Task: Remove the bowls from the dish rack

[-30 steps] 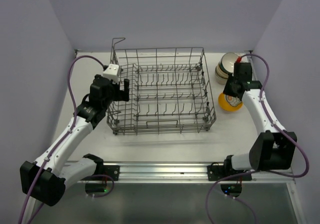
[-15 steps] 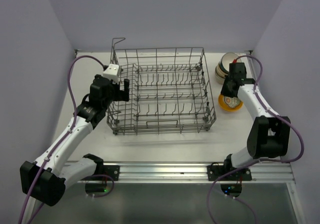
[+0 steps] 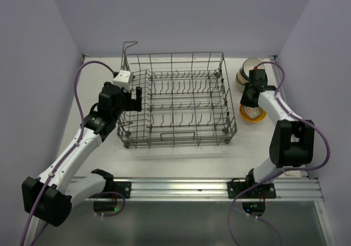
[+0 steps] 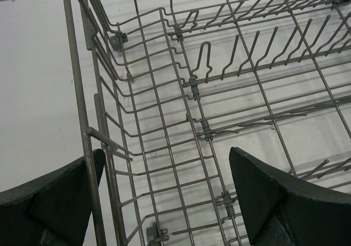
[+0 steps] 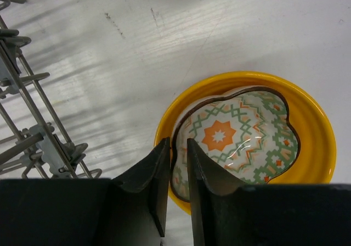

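The grey wire dish rack stands mid-table with no bowls showing in it. To its right, a white bowl with an orange and green pattern sits nested inside a yellow bowl. My right gripper straddles the patterned bowl's near rim, its jaws almost together with the rim between them. My left gripper hangs wide open over the rack's left wall, holding nothing.
A stack of cream bowls stands at the back right, just behind the right wrist. The rack's right end is close to the yellow bowl. A raised wire loop sticks up at the rack's back left corner. Walls close in both sides.
The right arm has folded in, its elbow swinging left and its wrist shifting left and down toward the yellow bowl. Its jaws have eased slightly apart. The left arm has not moved.
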Available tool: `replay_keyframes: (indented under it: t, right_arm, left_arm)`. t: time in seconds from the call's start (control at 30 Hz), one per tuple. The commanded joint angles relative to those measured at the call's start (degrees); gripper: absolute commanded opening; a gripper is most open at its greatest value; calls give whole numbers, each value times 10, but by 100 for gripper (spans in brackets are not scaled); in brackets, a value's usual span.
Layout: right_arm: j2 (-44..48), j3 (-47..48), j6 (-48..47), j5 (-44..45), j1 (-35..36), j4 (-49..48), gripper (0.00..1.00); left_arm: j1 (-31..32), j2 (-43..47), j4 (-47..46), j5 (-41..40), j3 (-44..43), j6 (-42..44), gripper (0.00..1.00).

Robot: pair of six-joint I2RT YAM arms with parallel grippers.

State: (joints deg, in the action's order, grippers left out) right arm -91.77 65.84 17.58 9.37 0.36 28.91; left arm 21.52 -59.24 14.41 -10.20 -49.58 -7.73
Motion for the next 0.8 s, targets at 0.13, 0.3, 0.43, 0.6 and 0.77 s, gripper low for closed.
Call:
replay_keyframes:
  t: [0.13, 0.3, 0.43, 0.6, 0.77]
  right_arm:
    - [-9, -3, 7, -3, -1, -26, 34]
    - [-1, 4, 13, -17, -2, -21, 47]
    - [19, 21, 14, -33, -2, -3, 62]
    - [51, 53, 17, -58, -2, 24, 92]
    - [112, 57, 10, -84, -1, 13, 99]
  left_arm:
    - [5, -2, -4, 18, -20, 7, 100]
    - [5, 3, -5, 16, -20, 7, 100]
    - [5, 2, -4, 12, -20, 8, 100]
    - [5, 11, -3, -1, -23, 1, 100]
    - [5, 33, -18, -5, -13, -2, 100]
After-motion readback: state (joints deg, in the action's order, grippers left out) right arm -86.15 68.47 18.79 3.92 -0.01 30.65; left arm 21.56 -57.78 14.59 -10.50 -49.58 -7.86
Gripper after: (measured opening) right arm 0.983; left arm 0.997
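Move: The patterned white bowl is still in my right fingers by its left rim, lying crooked in the yellow bowl, whose middle is about 4 cm right of my hand, 2 cm back and 4 cm below. The bowl stack stands some 14 cm ahead and 1 cm right; the rack's right side is about 8 cm to my left, level with me, both slightly lower. From my left hand, the yellow bowl is some 52 cm right, 3 cm ahead and 16 cm below. I let go of the patterned bowl: my right fingers spread from almost shut to wide open, the hand nearly still over the yellow bowl, easing down only a hair. Then I lift up and away, about 5 cm, drifting slightly left, the fingertips tipping up some 5 degrees and the rim coming free. ##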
